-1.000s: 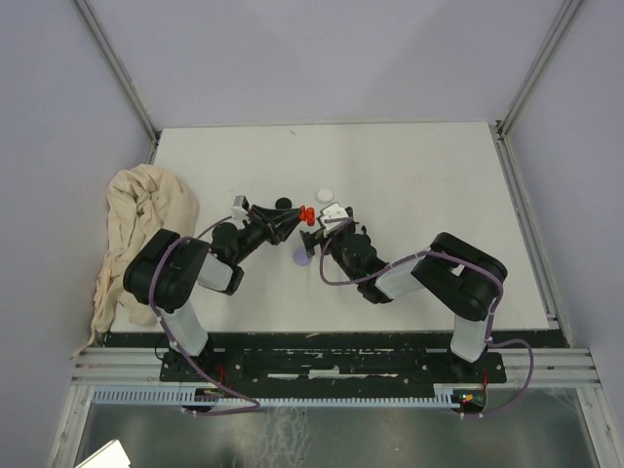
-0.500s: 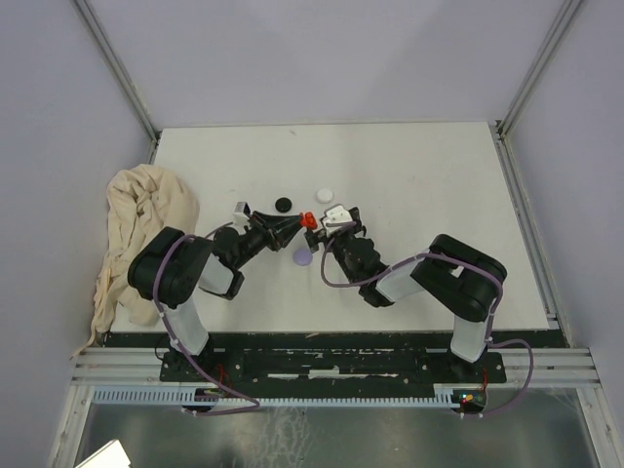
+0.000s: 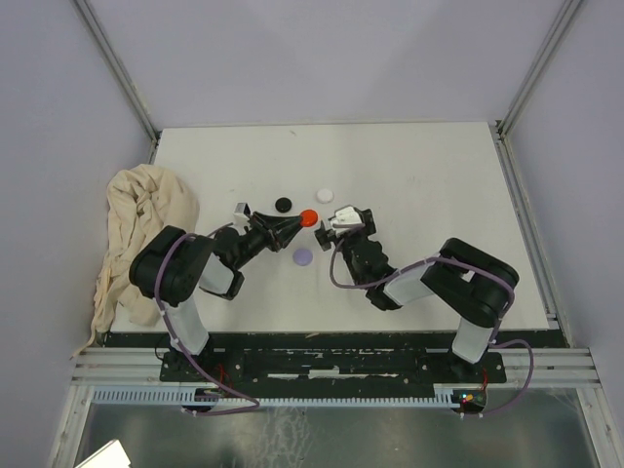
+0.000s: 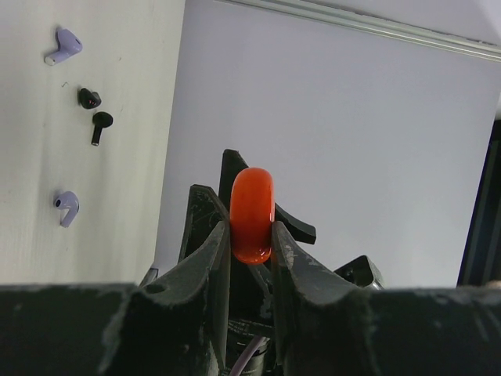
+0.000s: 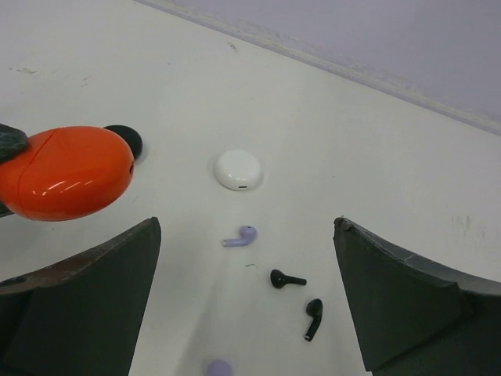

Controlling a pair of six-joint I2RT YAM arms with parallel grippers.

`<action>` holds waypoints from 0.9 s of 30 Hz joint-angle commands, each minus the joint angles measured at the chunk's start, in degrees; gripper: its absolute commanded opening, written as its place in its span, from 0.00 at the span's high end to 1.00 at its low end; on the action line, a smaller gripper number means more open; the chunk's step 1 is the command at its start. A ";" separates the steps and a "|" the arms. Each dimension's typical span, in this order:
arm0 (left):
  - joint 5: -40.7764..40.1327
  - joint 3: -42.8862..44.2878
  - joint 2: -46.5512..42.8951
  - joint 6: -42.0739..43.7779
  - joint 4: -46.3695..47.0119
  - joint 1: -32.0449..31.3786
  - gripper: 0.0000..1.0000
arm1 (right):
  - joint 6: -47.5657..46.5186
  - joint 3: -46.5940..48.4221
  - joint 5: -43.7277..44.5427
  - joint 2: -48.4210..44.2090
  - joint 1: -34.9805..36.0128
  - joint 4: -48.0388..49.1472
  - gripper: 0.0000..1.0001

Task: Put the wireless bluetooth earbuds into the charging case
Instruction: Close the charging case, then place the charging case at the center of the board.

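Note:
My left gripper (image 3: 300, 221) is shut on an orange-red charging case (image 3: 309, 216) and holds it above the table. In the left wrist view the case (image 4: 252, 213) stands edge-on between the fingers. The right wrist view shows it (image 5: 66, 172) closed, at the left. My right gripper (image 3: 323, 232) is open just right of the case, its fingers (image 5: 86, 290) wide apart with nothing between them. On the table below lie a lilac earbud (image 5: 240, 236), two black earbuds (image 5: 286, 279) (image 5: 313, 318), and another lilac piece (image 5: 219, 366). Left wrist view: lilac earbuds (image 4: 68, 43) (image 4: 66, 208), black ones (image 4: 88, 98) (image 4: 99, 125).
A black round case (image 3: 284, 205), a white one (image 3: 325, 195) and a lilac one (image 3: 303, 256) lie on the white table (image 3: 439, 195) near the grippers. A crumpled beige cloth (image 3: 136, 224) is heaped at the left edge. Walls close in the table's far side and both flanks.
My right gripper has drawn back to the right, away from the orange-red case. The left gripper keeps its hold and has shifted slightly; the black case now shows fully.

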 commanded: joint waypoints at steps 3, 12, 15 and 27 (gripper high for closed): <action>0.62 2.43 0.96 3.78 -3.63 0.37 0.97 | 9.27 3.84 15.37 -10.90 -1.22 -18.77 0.01; -2.46 11.36 -0.18 20.79 -26.60 0.37 0.97 | 24.36 17.24 -5.14 -20.63 -13.54 -64.11 0.00; -3.74 14.90 0.49 24.14 -32.01 0.42 0.97 | 24.11 18.58 -5.14 -20.45 -13.97 -67.29 0.02; -8.43 24.61 6.87 31.60 -43.79 0.22 0.97 | 23.94 17.95 -6.90 -21.34 -14.84 -68.04 0.02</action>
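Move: The left hand already grips the shut orange case above open table; the bare spot it heads for is about 8 cm ahead, 1 cm right and 13 cm down. From that hand the white case lies some 16 cm ahead and 5 cm right, the black case 14 cm ahead and 4 cm left, both 13 cm below. The open right hand has the orange case about 7 cm to its left, 1 cm back, nearly level. Left lowers and carries the gripped orange case 8 cm forward; right, open, withdraws 9 cm right, tipping down. ##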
